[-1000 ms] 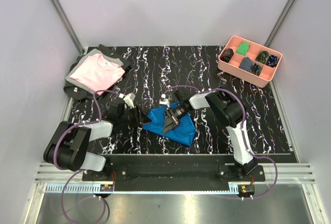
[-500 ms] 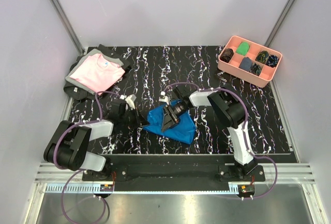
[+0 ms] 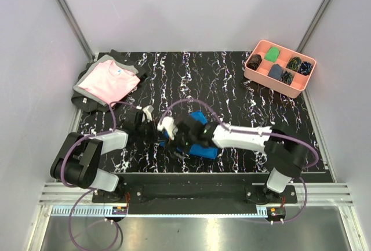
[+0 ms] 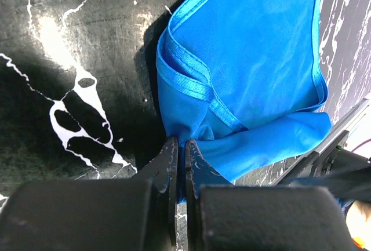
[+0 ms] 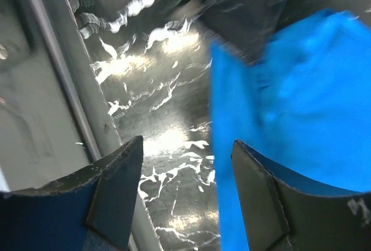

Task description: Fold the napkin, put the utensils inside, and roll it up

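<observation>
The blue napkin (image 3: 203, 145) lies bunched on the black marbled table, near its front edge. In the left wrist view the napkin (image 4: 249, 59) shows folded hems, and my left gripper (image 4: 179, 148) is shut on its nearest edge, with cloth pinched between the jaws. From above, the left gripper (image 3: 157, 130) sits at the napkin's left side. My right gripper (image 3: 176, 146) reaches low across the cloth to its front left corner. It is open (image 5: 185, 153), with the napkin (image 5: 301, 106) by its right finger and nothing held. The utensils are out of view.
A folded pink shirt (image 3: 110, 82) lies at the back left. A pink compartment tray (image 3: 272, 83) with small cloth bundles stands at the back right. The table's metal front rail (image 5: 52, 88) runs close to the right gripper.
The left gripper has shut on the napkin's left edge. The right gripper has opened, left the top of the cloth and swung left and forward, its arm now stretched low across the table.
</observation>
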Controlling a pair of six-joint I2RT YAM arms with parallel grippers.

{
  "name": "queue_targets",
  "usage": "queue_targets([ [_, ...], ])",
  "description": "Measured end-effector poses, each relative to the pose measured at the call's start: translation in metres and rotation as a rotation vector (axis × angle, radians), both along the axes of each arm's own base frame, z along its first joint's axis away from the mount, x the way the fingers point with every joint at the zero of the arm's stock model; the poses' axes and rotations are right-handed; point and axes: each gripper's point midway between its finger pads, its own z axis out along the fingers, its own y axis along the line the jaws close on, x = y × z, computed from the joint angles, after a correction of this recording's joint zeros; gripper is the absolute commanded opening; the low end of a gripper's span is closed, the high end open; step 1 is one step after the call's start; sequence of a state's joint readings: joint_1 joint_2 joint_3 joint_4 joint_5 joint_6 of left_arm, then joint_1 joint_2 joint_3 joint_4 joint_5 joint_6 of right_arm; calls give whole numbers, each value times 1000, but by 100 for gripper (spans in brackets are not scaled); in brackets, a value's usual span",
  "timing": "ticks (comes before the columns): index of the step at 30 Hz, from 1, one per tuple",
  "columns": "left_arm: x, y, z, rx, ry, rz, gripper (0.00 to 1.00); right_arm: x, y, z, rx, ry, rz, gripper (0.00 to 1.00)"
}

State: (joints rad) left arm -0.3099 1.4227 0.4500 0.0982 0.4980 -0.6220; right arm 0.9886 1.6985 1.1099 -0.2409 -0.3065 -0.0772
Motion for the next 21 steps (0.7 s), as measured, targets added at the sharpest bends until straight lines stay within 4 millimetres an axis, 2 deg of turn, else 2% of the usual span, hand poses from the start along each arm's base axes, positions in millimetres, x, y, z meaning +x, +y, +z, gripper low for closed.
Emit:
queue_targets([
  [3, 1, 0, 0, 2, 10, -1, 0, -22, -3, -28, -105, -137, 30, 70],
  [7, 0, -1, 0, 6, 26, -3, 0, -18, -18, -51, -217, -298, 5, 70],
  [12, 0, -1, 0, 7, 34, -4, 0, -9, -16, -52, -251, -472, -25, 70],
  [21, 1, -1, 0, 8, 42, -10, 0, 14, -26, -49, -295, -629, -80, 68],
])
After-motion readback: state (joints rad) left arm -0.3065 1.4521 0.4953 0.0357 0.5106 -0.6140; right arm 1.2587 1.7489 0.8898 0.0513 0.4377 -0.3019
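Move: The part of the napkin's near fold that the open right hand is heading for lies about 2 cm ahead of it, 3 cm to its right and 7 cm below. From the left hand, it is some 10 cm to the right, 2 cm back and 1 cm lower. The napkin corner pinched by the left hand is about 7 cm left of the right hand, 2 cm ahead and 6 cm below; the far corner is roughly 13 cm ahead, 6 cm right and 7 cm below. The open right hand sinks some 5 cm toward the near fold, fingers swinging forward; the left keeps pinching. ##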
